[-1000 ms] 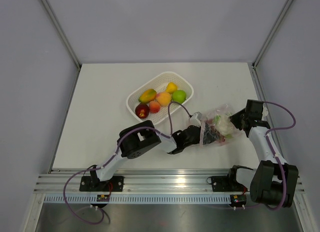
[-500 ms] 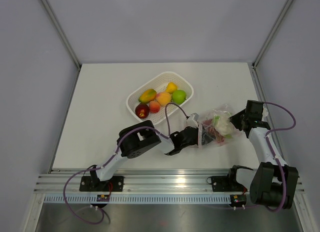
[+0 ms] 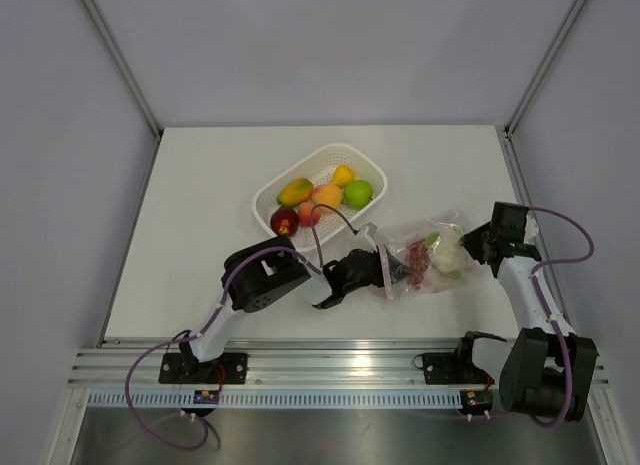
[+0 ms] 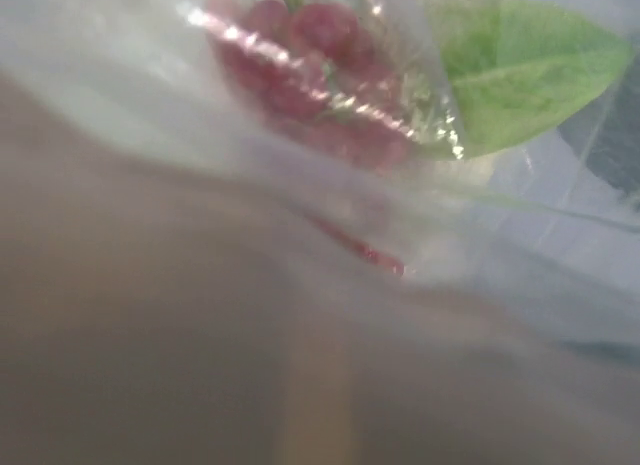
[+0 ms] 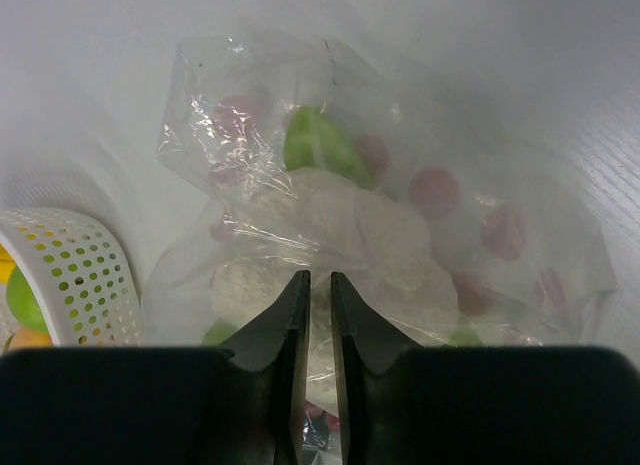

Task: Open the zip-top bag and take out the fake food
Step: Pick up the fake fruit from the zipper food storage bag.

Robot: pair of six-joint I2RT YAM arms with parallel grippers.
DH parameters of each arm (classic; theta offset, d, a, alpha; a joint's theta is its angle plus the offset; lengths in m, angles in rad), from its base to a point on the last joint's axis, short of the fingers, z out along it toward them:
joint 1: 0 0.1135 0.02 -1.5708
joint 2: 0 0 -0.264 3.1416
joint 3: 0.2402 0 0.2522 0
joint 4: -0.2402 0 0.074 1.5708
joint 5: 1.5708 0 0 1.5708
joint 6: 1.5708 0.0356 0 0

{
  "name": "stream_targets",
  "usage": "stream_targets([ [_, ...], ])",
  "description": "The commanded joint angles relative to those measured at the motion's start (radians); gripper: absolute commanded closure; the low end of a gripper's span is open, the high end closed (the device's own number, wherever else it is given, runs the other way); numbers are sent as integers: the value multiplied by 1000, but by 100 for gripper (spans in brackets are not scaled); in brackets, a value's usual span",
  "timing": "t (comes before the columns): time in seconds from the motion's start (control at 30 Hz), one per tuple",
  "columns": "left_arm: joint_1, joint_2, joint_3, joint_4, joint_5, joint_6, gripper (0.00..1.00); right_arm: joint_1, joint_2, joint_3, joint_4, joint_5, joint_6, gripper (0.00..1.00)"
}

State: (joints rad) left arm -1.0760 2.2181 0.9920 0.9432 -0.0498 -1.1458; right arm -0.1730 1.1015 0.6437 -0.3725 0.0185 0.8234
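The zip-top bag lies crinkled on the table right of centre, stretched between my two grippers. My left gripper is partly shut inside its left end, past the pinkish zip strip. My right gripper pinches the right end; in the right wrist view its fingertips stand almost together with thin plastic between them. Fake food is still inside: a pale leafy piece and a dark red piece beside a green leaf. Plastic blurs the left wrist view and hides those fingers.
A white perforated basket stands behind and left of the bag, holding a green apple, a red apple, an orange and yellow pieces. Its rim shows left in the right wrist view. The table's right edge is close to the right arm.
My left gripper partly closed inside the bag, past the zip edge, and pulled it left, stretching the bag out. The right gripper tightened a little and stayed nearly in place.
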Motion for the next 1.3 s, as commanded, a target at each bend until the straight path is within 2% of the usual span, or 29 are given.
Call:
stream_targets([
  [0.0, 28, -55, -23, 39, 21, 9, 73, 0, -22, -1, -32, 41, 6, 79],
  [0.23, 73, -93, -35, -3, 44, 21, 73, 0, -20, 1, -32, 41, 3, 79],
  [0.6, 50, -90, -69, 72, 103, 12, 75, -2, -31, -3, -39, 60, 19, 79],
  [0.63, 51, -95, -70, 69, 100, 17, 71, 0, -34, -6, -39, 60, 20, 79],
  [0.77, 50, -115, -56, 13, 74, 47, 41, 0, -42, -7, -36, 60, 16, 79],
  [0.83, 51, -117, -38, -6, 67, 58, 35, -2, -40, -7, -34, 54, 16, 80],
  [1.07, 51, -110, 0, -26, 13, 75, 24, -2, -43, -13, -11, 14, -13, 81],
  [1.27, 53, -64, 86, -93, 8, 78, 24, 0, -60, -22, 6, 3, -24, 81],
])
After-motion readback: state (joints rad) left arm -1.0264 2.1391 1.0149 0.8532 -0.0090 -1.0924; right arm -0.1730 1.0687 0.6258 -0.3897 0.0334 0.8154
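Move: The left hand is low at the bag's mouth, fingers nearly shut, with film around it. The grapes lie about 5 cm to its right and 2 cm ahead, roughly 1 cm lower; the leafy cabbage is some 12 cm to its right and 3 cm ahead. The green apple in the basket is about 10 cm left and 19 cm ahead. From the right hand the grapes are roughly 11 cm left, 5 cm back and 7 cm below. With its fingers still nearly shut, the left hand slides forward and to its left about 3 cm in the bag's mouth, continuing its draw away from the grapes, then backs off towards its base by nearly 2 cm. There it spreads its fingers to about three-quarters open while rising some 2 cm, and eases forward and back to its right towards the grapes with hardly any turn, as the right hand stays by the bag's far end, nearly closed. ##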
